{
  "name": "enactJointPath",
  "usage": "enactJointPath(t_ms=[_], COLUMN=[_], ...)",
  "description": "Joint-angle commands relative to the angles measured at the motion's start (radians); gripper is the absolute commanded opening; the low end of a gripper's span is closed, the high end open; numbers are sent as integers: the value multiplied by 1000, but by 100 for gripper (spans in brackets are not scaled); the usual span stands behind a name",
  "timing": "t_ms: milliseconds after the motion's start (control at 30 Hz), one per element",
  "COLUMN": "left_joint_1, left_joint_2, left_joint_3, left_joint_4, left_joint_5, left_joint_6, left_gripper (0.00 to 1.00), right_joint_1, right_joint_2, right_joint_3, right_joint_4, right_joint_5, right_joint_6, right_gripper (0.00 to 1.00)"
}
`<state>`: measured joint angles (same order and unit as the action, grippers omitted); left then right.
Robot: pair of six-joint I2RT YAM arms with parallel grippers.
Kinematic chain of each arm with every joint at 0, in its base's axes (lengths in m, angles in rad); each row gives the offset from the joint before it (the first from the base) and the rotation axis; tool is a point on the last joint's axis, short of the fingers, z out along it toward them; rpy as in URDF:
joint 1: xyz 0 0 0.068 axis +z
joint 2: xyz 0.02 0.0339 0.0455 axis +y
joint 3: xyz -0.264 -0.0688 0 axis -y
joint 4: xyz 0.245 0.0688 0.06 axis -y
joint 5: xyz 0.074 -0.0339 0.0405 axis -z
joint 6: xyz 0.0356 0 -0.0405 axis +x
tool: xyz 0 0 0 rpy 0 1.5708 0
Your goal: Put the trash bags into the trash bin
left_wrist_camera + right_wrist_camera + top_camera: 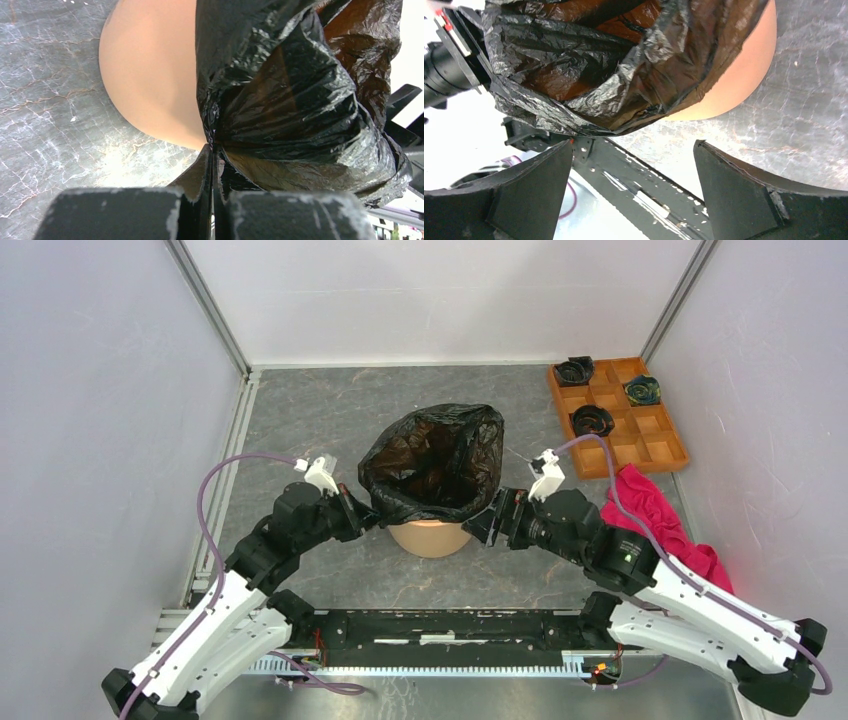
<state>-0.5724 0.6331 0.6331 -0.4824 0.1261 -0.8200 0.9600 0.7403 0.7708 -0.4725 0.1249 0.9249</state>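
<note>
The trash bin (430,537) is a round orange bucket at mid-table. The black trash bag (432,465) lines it, its mouth spread open and its edge draped over the rim. My left gripper (362,513) sits at the bin's left side, shut on the bag's edge. In the left wrist view the fingers (204,170) pinch a fold of the trash bag (290,95) beside the orange trash bin (150,75) wall. My right gripper (487,522) is at the bin's right side, open. Its fingers (729,180) stand wide apart below the trash bag (589,65), holding nothing.
An orange-brown tray (655,450) with square compartments stands at the back right, holding three small black rolls (591,420). A pink-red cloth (655,515) lies by my right arm. White walls enclose the table on the left, back and right.
</note>
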Motion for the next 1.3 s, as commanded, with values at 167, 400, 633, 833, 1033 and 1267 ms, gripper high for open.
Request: enactJointPath(t_ms=[167, 400, 633, 833, 1033, 1267], left_joint_1=[3, 3, 3, 3, 3, 3], left_joint_2=[-17, -14, -21, -15, -38, -4], left_joint_3=[52, 70, 84, 163, 193, 133], left_joint_4=[-34, -60, -73, -135, -213, -235], left_joint_5=[77, 69, 51, 36, -35, -122], left_joint_6=[58, 87, 71, 101, 143, 100], left_gripper=[2, 2, 2, 2, 2, 2], right_joint_1=[-3, -2, -2, -1, -1, -1], right_joint_2=[-44, 31, 36, -51, -76, 106], right_joint_3=[-76, -99, -157, -219, -271, -201], right_joint_4=[224, 287, 281, 285, 333, 329], right_joint_5=[13, 5, -58, -28, 32, 33], right_joint_6=[243, 250, 206, 72, -2, -139], right_gripper=[95, 63, 30, 24, 15, 0])
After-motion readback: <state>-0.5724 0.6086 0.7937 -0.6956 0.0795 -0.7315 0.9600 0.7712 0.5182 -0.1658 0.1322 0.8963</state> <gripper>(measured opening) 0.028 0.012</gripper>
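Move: The near-right part of the bag's rim lies about 2 cm ahead of the open right fingers, 2 cm to their left and 3 cm below. The bin, beneath the bag, has its middle about 9 cm farther out than the right hand, 12 cm left and 14 cm below. From the left hand, which still pinches the near-left rim, that near-right rim is some 18 cm to the right, roughly level with it in reach and height. Right hand eases left, then sinks about 8 cm, pinching the bag's near-right rim; left keeps hold, rising slightly. ##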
